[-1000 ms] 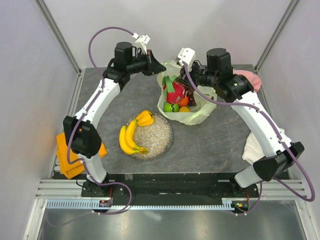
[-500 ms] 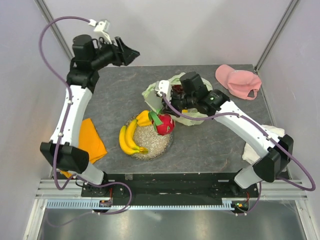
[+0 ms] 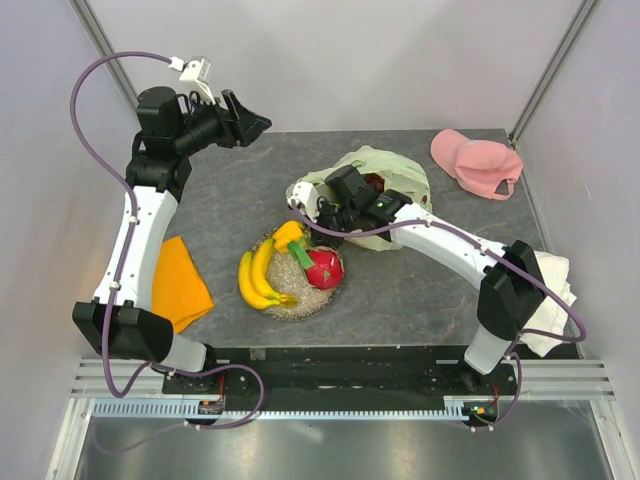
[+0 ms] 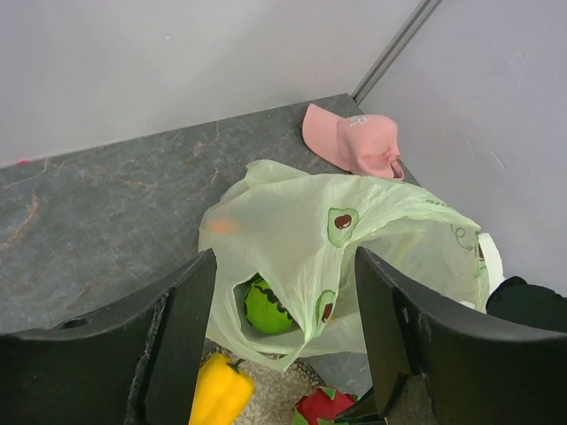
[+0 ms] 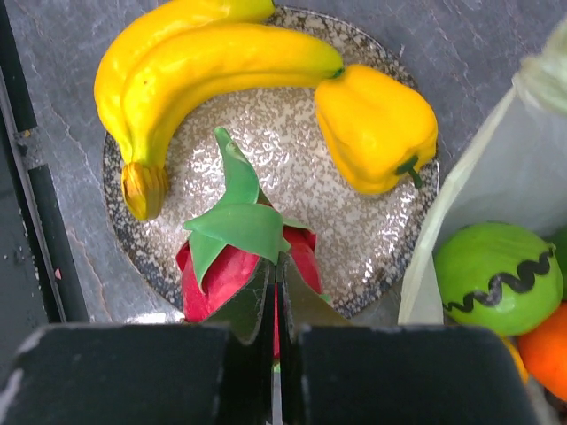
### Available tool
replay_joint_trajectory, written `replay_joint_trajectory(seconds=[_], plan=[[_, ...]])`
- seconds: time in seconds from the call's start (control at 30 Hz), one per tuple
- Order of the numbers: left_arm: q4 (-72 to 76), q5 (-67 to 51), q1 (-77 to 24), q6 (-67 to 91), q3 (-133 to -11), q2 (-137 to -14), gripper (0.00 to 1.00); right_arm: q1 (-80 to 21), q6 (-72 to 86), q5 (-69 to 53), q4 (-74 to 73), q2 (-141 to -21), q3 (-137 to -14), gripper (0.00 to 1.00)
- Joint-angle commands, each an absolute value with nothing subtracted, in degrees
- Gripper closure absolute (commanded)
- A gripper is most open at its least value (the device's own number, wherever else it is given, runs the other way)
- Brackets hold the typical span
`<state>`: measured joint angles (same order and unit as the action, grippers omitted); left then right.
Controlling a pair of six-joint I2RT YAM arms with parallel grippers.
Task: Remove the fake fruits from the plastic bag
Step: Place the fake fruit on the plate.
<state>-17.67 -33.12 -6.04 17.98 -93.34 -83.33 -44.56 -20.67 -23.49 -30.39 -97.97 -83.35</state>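
The pale green plastic bag (image 3: 385,170) lies at the table's far middle, mouth toward the plate. Inside it show a green round fruit (image 5: 492,274) and an orange (image 5: 545,345). On the speckled plate (image 3: 290,300) lie a banana bunch (image 3: 255,275) and a yellow fruit (image 3: 288,235); a red dragon fruit (image 3: 325,268) hangs above it. My right gripper (image 3: 316,246) is low over the plate, shut on a green leaf of the dragon fruit (image 5: 221,266). High at the far left, my left gripper (image 3: 255,122) is open and holds nothing. Its wrist view looks down on the bag (image 4: 301,230).
A pink cap (image 3: 475,160) lies at the far right corner. An orange cloth (image 3: 178,280) sits at the left edge, and a white cloth (image 3: 550,300) lies by the right arm's elbow. Grey walls close in the table.
My right gripper carried the dragon fruit out of the bag and down toward the plate. My left gripper let go of the bag, opened, and pulled back up to the far left.
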Motion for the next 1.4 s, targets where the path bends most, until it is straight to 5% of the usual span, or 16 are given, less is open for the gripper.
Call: replay_joint_trajectory(seconds=[0.0,1.37], plan=[[-16.17,-34.01,-5.45,17.93,-92.11,-80.33,0.3,-47.54,-19.25,-22.94,-28.56,-102.3,-87.18,1.0],[-13.36,-36.56,-4.92,21.44,-89.82,-82.44,0.31,-52.38,-9.76,-26.1,-23.03,-114.61,-103.89,0.96]])
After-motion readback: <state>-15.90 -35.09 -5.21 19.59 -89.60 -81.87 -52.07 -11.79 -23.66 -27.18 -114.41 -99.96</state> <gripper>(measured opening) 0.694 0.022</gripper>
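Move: I hold the dragon fruit by its leaves in my shut right fingers, over the plate. The clear spot for it, beside the bananas, lies about 6 cm to my left, 2 cm back and 13 cm below. The bananas are some 13 cm left and 3 cm back, the yellow pepper 7 cm left and 6 cm ahead, the bag roughly 16 cm ahead and 13 cm right. From my left hand that spot is about 16 cm back, 6 cm right and far below. Keeping my pinch on the leaves, I carry the dragon fruit with my right hand about 10 cm left across the plate towards the bananas. On the way I dip nearly 5 cm and draw back a little, then, still easing left, come forward slightly and rise some 3.5 cm; the fingers stay shut. ##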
